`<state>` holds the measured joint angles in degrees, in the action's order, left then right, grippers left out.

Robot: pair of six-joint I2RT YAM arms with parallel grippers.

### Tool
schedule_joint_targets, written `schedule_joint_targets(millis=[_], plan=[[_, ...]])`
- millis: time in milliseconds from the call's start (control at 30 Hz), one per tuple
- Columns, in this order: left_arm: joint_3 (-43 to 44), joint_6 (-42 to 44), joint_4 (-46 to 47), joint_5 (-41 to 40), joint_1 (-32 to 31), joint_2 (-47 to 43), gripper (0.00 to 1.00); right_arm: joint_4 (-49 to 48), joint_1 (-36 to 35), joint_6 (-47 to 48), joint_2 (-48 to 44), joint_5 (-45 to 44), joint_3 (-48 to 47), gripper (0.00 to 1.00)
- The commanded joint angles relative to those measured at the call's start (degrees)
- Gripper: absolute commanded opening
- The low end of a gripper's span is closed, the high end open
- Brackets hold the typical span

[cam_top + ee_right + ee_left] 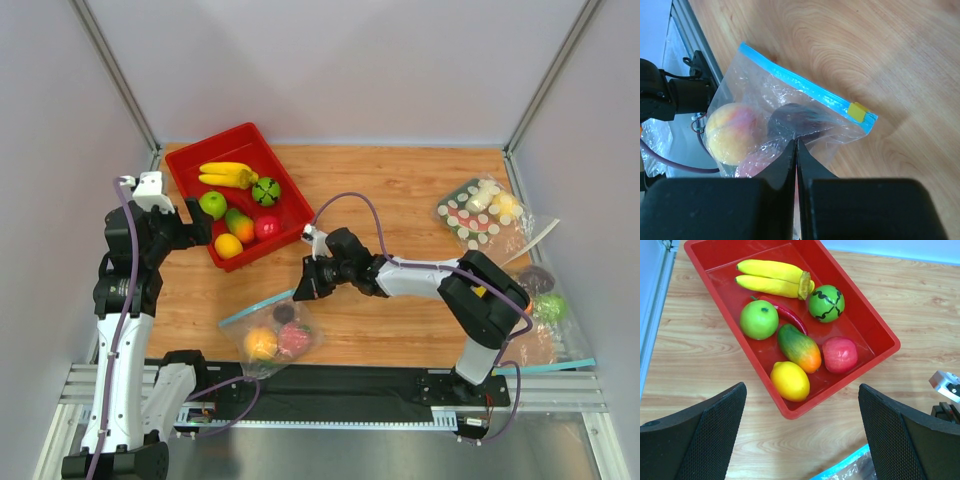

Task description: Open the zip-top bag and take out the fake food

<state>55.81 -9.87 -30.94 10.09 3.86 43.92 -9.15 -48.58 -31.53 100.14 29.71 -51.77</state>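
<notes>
The zip-top bag [268, 330] lies flat near the table's front edge, its blue zip strip [805, 87] facing the far side and a yellow slider [858, 111] at one end. Inside it is the fake food: a yellow-orange fruit [261, 343], a pink-red one [294, 340] and a dark purple one [795, 120]. My right gripper [795, 142] is shut, its tips pinching the bag's clear film just below the strip, over the purple fruit. My left gripper [802, 435] hangs open above the wood beside the red tray; a corner of the zip-top bag [850, 470] shows below it.
A red tray [190, 165] at the back left holds bananas [228, 174], a green apple [212, 205] and other fake fruit. A bigger crinkly bag with white discs [480, 212] lies at the right, and another clear bag [540, 305] sits nearer the right front corner.
</notes>
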Motion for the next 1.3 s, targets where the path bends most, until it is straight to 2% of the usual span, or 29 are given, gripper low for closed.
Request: schedule_joint_targets(millis=[0, 200, 333, 500, 600, 633, 700, 733, 800, 900, 1033, 1267], plan=[[0.88, 0.73, 1.58, 1.69, 0.27, -0.33, 0.99, -4.74, -0.29, 0.06, -1.79, 2.28, -2.19, 0.0], [0.7, 0.64, 1.93, 1.95, 0.27, -0.24, 0.99, -7.72, -0.2, -1.16, -2.75, 3.6, -0.18, 0.0], [0.53, 0.55, 2.29, 2.39, 0.27, -0.42, 0.99, -7.47, 0.85, -0.73, -6.69, 2.46, 1.49, 0.0], [0.53, 0.64, 2.37, 3.54, 0.27, -0.06, 0.99, -2.38, 2.7, 2.6, -11.1, 0.79, 2.9, 0.0], [0.53, 0.55, 2.37, 3.89, 0.27, -0.15, 0.99, 0.79, 2.52, 4.98, -12.07, 3.5, 3.6, 0.02], [0.53, 0.55, 2.37, 3.89, 0.27, -0.15, 0.99, 1.58, 2.44, 5.42, -12.07, 4.9, 3.87, 0.09], [0.53, 0.55, 2.46, 3.89, 0.27, -0.06, 0.99, 3.43, 2.52, 6.65, -12.25, 5.35, 5.35, 0.43], [0.53, 0.64, 2.37, 3.89, 0.27, -0.15, 0.99, 4.04, 2.52, 7.18, -12.42, 5.35, 5.8, 0.69], [0.53, 0.55, 2.37, 3.97, 0.27, -0.06, 0.99, 6.15, 2.52, 7.97, -12.69, 5.27, 7.02, 0.91], [0.53, 0.55, 2.37, 4.15, 0.27, 0.2, 0.99, 6.34, 2.52, 7.01, -13.12, 5.53, 8.78, 0.98], [0.53, 0.55, 2.29, 4.15, 0.27, 0.46, 0.99, 4.49, 2.44, 5.78, -13.13, 7.02, 10.45, 1.0], [0.53, 0.55, 2.37, 3.8, 0.27, 0.73, 0.99, -6.58, 1.03, -0.46, -11.63, 13.7, 14.85, 1.0]])
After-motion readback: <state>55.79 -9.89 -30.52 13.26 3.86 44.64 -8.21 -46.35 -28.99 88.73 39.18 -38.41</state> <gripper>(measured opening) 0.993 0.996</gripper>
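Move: The bag's lower right corner lies about 10 cm back and 4 cm to the right of the closed right fingertips, some 4 cm lower. Inside the bag, the dark plum is about 4 cm back and 4 cm left of this hand, the pink peach 10 cm back and 2 cm left, and the yellow peach 11 cm back and 9 cm left, all about 3 cm lower. From the idle left hand, the corner is some 18 cm back, 30 cm right and 26 cm below. Raise the right gripper about 6 cm with its fingers shut, off the film beside the zip's slider end. Then open it wide while bringing it down just as far and drawing it back and to the right, away from the zip and round to the bag's lower right corner, to finish some 5 cm back and 5 cm right of its start, fingers still pointing left and down. ##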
